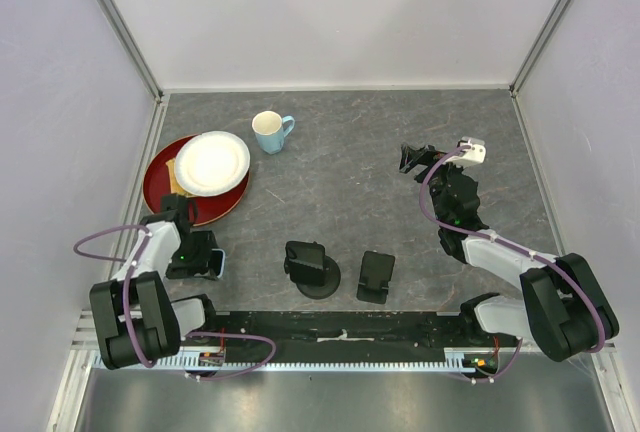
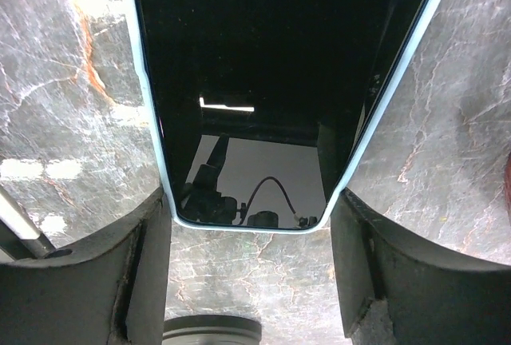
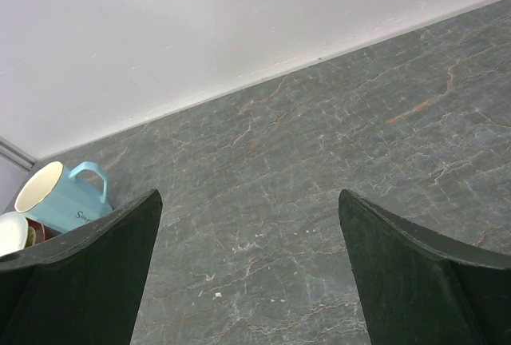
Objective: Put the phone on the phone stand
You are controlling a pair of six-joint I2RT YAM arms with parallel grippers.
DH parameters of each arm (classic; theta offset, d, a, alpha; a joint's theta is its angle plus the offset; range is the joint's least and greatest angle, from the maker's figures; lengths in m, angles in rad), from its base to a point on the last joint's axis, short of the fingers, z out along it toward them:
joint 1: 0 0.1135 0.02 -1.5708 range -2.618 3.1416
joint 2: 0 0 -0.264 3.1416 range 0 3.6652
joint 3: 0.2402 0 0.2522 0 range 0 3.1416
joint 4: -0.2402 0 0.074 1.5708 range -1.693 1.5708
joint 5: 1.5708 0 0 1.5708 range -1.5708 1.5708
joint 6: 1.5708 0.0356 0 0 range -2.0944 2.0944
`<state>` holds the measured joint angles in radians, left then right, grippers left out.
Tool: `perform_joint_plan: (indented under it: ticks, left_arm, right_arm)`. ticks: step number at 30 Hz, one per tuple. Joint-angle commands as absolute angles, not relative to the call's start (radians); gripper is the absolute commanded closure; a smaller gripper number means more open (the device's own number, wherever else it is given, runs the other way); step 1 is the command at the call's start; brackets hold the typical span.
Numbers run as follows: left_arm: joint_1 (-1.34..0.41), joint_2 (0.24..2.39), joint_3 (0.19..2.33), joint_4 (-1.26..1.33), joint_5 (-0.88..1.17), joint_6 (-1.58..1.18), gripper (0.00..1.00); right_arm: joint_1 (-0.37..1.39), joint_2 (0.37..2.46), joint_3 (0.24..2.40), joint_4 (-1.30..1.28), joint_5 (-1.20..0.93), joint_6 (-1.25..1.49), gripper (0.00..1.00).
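Observation:
The phone [image 2: 255, 49], black-screened with a light-blue edge, lies flat on the grey marbled table at the near left, and one corner of it [image 1: 217, 263] shows from above. My left gripper [image 2: 251, 201] points down over its near end, both fingers [image 2: 148, 273] pressed against the phone's side edges at the lower corners. Two black phone stands sit near the table's front middle: a round-based one [image 1: 313, 269] and a folding one [image 1: 376, 277]. My right gripper [image 3: 249, 201] hovers open over bare table at the far right [image 1: 413, 160], with nothing between its fingers.
A red tray [image 1: 160, 167] carrying a white plate [image 1: 212, 162] sits at the back left, just beyond my left arm. A light-blue mug [image 1: 270, 132] stands to the right of it, also in the right wrist view [image 3: 60, 197]. White walls enclose the table on three sides.

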<state>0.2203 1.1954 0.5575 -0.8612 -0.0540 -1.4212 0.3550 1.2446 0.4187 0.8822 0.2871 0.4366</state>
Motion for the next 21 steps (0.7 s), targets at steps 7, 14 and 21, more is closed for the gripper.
perform_joint_plan:
  ticks: [7,14,21]
  left_arm:
    - [0.065,1.227,0.525,-0.798,0.038,-1.469,0.83]
    - [-0.150,1.229,0.569,-0.841,0.071,-1.586,0.74]
    - [-0.147,1.160,0.649,-0.965,-0.078,-1.569,0.02]
  right_arm:
    - [0.351,1.252,0.429,0.936,0.270,0.440,0.02]
    - [0.351,1.252,0.431,0.934,0.267,0.439,0.02]
    - [0.351,1.252,0.430,0.936,0.259,0.440,0.02]
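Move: My left fingers already grip the light-blue phone by its long edges near the right end, so its middle lies some 5 cm to my left, flat on the table. The round-based phone stand is about 24 cm to my right and 1 cm back, the folding stand some 39 cm right and 3 cm back, the red plate's middle roughly 21 cm ahead and 4 cm left. From my right hand the phone is about 55 cm left, 21 cm back and 19 cm lower. Keeping my left fingers down on the phone's edges, I drag it to the right across the table, towards the round-based stand, turning my hand clockwise some 15 degrees on the way. My hand travels about 7 cm; towards the end it eases up almost 1 cm and the fingers open wider, letting go of the phone. ##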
